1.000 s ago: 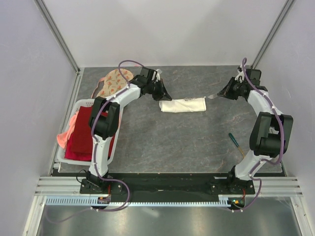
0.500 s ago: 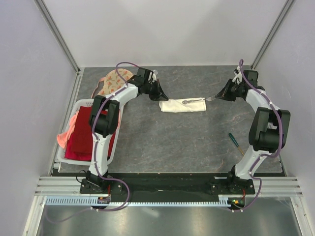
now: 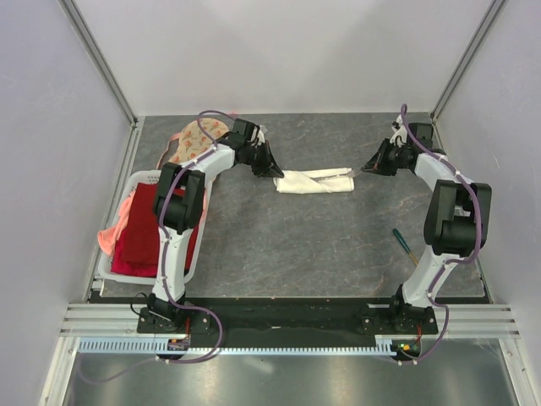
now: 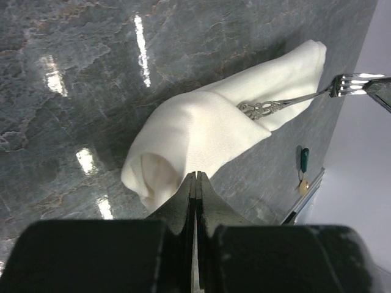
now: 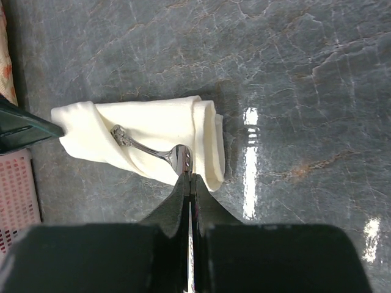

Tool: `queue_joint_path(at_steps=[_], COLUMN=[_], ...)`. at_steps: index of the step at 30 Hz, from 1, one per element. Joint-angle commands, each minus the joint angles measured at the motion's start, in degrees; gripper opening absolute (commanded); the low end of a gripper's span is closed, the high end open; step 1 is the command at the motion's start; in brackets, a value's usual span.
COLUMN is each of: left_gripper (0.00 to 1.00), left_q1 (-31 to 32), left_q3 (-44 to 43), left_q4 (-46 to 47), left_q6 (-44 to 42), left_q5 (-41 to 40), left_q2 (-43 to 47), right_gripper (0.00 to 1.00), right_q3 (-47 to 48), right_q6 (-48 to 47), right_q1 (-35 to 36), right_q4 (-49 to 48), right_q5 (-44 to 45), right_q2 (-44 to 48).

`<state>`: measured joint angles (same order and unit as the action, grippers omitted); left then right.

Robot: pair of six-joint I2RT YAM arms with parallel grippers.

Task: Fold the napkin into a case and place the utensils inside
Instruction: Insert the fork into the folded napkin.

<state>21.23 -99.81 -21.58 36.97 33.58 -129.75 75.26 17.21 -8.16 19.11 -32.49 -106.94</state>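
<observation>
The cream-white napkin lies folded as a narrow case mid-table; it also shows in the left wrist view and the right wrist view. A silvery metal fork has its ornate handle tucked under the case's top flap, with the tines sticking out to the right. My right gripper is shut on the tines. My left gripper is shut, its tips on the case's left end; whether cloth is pinched between them does not show.
A white basket with a red cloth stands at the left edge. A peach floral cloth lies behind it. A slim teal-handled utensil lies near the right arm. Walls close in the back and sides.
My right gripper has moved left with the fork, and its handle has slid further into the case. My left gripper has shifted slightly to the case's left end.
</observation>
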Motion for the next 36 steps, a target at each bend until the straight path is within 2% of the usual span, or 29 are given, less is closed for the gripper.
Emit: queue_joint_path(at_steps=[1,21,35,36], left_gripper=[0.02,0.02,0.02,0.02], left_q1=[-0.3,-0.4,-0.3,-0.4], left_q3=[-1.9,-1.4,-0.5,-0.3], left_q4=[-2.2,-2.5,-2.1,-2.1], left_q6=[-2.8,-3.6,-2.6,-2.4], left_q5=[0.2,0.3,1.2,1.3], left_q2=[-1.6,-2.0,-0.4,-0.1], right_gripper=[0.0,0.0,0.0,0.02], right_q3=[1.0,1.0,-4.5,-4.9], right_q6=[0.3,8.9,15.3,15.4], right_q1=[0.5,7.7,10.7,10.7], right_q4=[-3.6,-11.1,-16.6,-16.5], right_q5=[-1.8,-2.7,0.8,1.3], right_q2=[-0.6,-4.9,-3.7,-3.3])
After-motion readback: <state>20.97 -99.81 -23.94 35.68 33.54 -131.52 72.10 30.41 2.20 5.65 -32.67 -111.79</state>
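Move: The napkin's pocket mouth, where the fork is headed, lies about 16 cm left of the right hand, 2 cm back and some 4 cm below; the napkin's right end is about 6 cm to the hand's left, 3 cm back and 5 cm below. The napkin's left end sits just under the left hand, 1 cm right, 2 cm back and 3 cm below, with the pocket mouth about 9 cm to that hand's right, 1 cm back and 3 cm below. The fork, still pinched by its tines in the right gripper, is slid handle-first under the napkin's flap as that hand travels about 9 cm left, sinking some 2 cm and rolling slightly. The left hand, fingers shut, first lowers about 2 cm onto the napkin's left end and then stays there, holding it down. ##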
